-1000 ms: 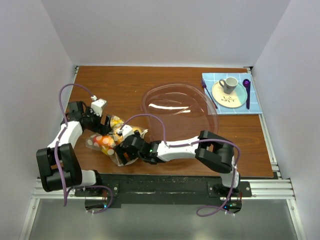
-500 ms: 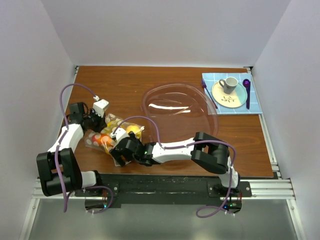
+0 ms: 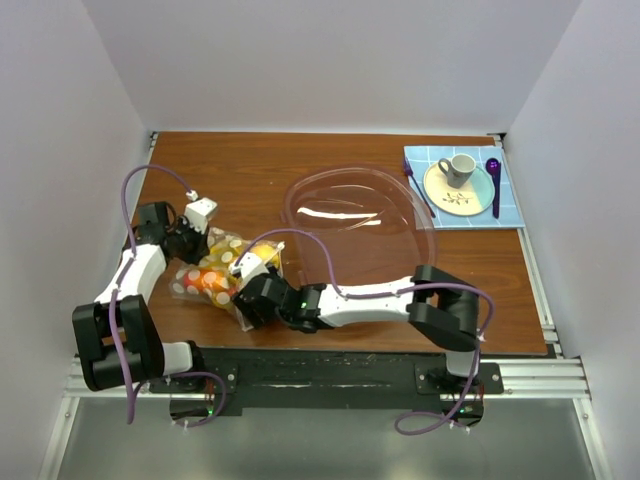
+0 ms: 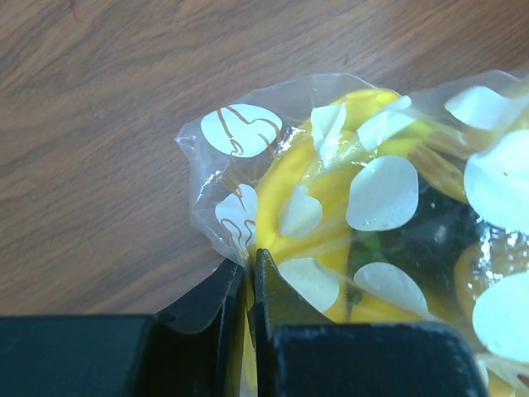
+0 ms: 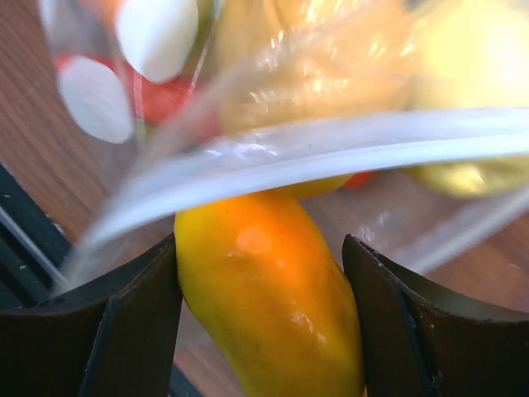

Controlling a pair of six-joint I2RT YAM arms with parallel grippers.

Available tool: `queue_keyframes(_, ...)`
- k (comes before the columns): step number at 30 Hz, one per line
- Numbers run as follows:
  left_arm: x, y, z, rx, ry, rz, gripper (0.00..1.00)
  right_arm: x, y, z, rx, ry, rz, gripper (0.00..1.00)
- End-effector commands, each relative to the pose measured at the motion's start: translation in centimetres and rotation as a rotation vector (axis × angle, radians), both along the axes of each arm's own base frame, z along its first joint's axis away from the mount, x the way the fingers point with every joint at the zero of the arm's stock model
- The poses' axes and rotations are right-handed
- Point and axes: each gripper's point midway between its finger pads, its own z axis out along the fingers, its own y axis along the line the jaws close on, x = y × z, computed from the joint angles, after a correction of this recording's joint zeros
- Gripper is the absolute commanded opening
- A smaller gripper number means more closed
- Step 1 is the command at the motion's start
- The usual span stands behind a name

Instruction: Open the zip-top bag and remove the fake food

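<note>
The zip-top bag, clear with white dots, lies on the left of the table with fake food inside. My left gripper is at its far-left side, and in the left wrist view it is shut on a thin fold of the bag. My right gripper is at the bag's near side. In the right wrist view its fingers are closed against both sides of a yellow-orange fake food piece, just under the bag's white zip strip.
A large pink-tinted transparent bowl sits mid-table, to the right of the bag. At the back right a blue mat carries a plate, a cup, a purple spoon and a purple fork.
My left gripper has shut on the bag's edge. My right gripper pushed left into the bag's near side and has narrowed round the yellow-orange piece.
</note>
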Motion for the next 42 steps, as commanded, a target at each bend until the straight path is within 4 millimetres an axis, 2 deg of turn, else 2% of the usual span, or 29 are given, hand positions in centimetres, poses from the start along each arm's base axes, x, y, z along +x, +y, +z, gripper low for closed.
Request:
queue_keyframes(1, 0.9, 1.1, 2.6, 0.072, -0.053, 0.002, 0.13, 1.4, -1.7, 6.5, 0.077, -0.106, -0.093, 0.25)
queue_keyframes(2, 1.0, 1.2, 2.8, 0.082, -0.061, -0.003, 0.13, 1.6, -2.1, 8.0, 0.097, -0.125, -0.104, 0.25)
queue_keyframes(5, 1.2, 1.6, 3.2, 0.105, -0.070, 0.001, 0.13, 2.6, -3.8, 10.1, 0.090, -0.186, -0.157, 0.26)
queue_keyframes(10, 1.0, 1.5, 3.5, 0.108, -0.064, -0.015, 0.12, 6.2, -8.0, 12.2, 0.026, -0.284, -0.332, 0.23)
queue_keyframes(12, 1.1, 1.6, 3.7, 0.115, -0.068, -0.027, 0.12, 8.6, -10.7, 13.5, 0.053, -0.301, -0.448, 0.19)
queue_keyframes(13, 1.1, 1.6, 3.7, 0.117, -0.067, -0.029, 0.12, 9.5, -12.2, 13.2, 0.040, -0.289, -0.489, 0.18)
queue_keyframes(14, 1.2, 1.6, 4.0, 0.122, -0.073, -0.033, 0.12, 11.7, -14.4, 13.1, 0.037, -0.276, -0.570, 0.18)
queue_keyframes(17, 1.4, 1.6, 4.3, 0.119, -0.070, -0.038, 0.12, 14.4, -18.6, 12.1, 0.019, -0.229, -0.705, 0.16)
queue_keyframes(18, 1.3, 1.5, 4.1, 0.116, -0.061, -0.040, 0.12, 14.7, -19.0, 11.8, 0.002, -0.227, -0.710, 0.18)
queue_keyframes(19, 1.3, 1.5, 4.2, 0.116, -0.063, -0.040, 0.12, 14.9, -19.4, 11.2, -0.026, -0.229, -0.716, 0.34)
queue_keyframes(20, 1.2, 1.5, 4.0, 0.115, -0.058, -0.043, 0.12, 15.0, -19.8, 10.8, -0.049, -0.228, -0.722, 0.44)
queue_keyframes(21, 1.2, 1.5, 4.0, 0.114, -0.058, -0.045, 0.12, 15.1, -19.8, 10.5, -0.066, -0.224, -0.719, 0.50)
queue_keyframes(25, 1.0, 1.7, 3.6, 0.124, -0.051, -0.036, 0.11, 15.2, -19.1, 10.1, -0.071, -0.207, -0.701, 0.99)
queue_keyframes(31, 0.7, 2.2, 2.6, 0.152, -0.037, -0.025, 0.11, 15.1, -18.5, 13.0, 0.066, -0.203, -0.699, 0.99)
queue_keyframes(35, 0.9, 2.6, 2.3, 0.168, -0.039, -0.014, 0.11, 11.9, -14.0, 15.2, 0.222, -0.132, -0.445, 0.99)
queue_keyframes(36, 0.9, 2.7, 2.1, 0.174, -0.034, -0.009, 0.11, 11.0, -13.0, 15.4, 0.200, -0.164, -0.397, 0.99)
queue_keyframes(37, 0.9, 2.9, 2.0, 0.181, -0.035, -0.007, 0.11, 8.3, -10.6, 16.0, 0.181, -0.191, -0.324, 0.99)
queue_keyframes(39, 1.1, 3.2, 1.7, 0.196, -0.033, 0.000, 0.11, 6.3, -8.6, 15.3, 0.091, -0.230, -0.273, 0.99)
queue_keyframes(40, 1.0, 3.2, 1.5, 0.197, -0.029, -0.001, 0.11, 4.5, -6.5, 13.9, 0.047, -0.217, -0.214, 0.97)
queue_keyframes(42, 1.0, 3.2, 1.2, 0.193, -0.023, 0.001, 0.11, 3.1, -4.4, 11.8, 0.033, -0.184, -0.169, 0.92)
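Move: The right hand, still gripping a yellow-orange fake food at the bag's mouth, has the clear plastic bin's middle some 17 cm ahead and 25 cm to its right, about 4 cm lower. The bag's middle lies roughly 5 cm ahead and 3 cm left of that hand; another yellow food sits about 11 cm ahead and 4 cm right. From the left hand, which already pinches the bag's edge, the bag's middle is about 5 cm back and 7 cm right. Up about 10 cm first, the right hand draws the held food out of the bag, then sweeps right and forward some 25 cm over the bin's near-left part, turning about 40 degrees clockwise. There its fingers open and let go, and it swings back left towards the bag, rising, fingers wide. The left hand keeps its pinch and eases the bag edge a little left and up. ##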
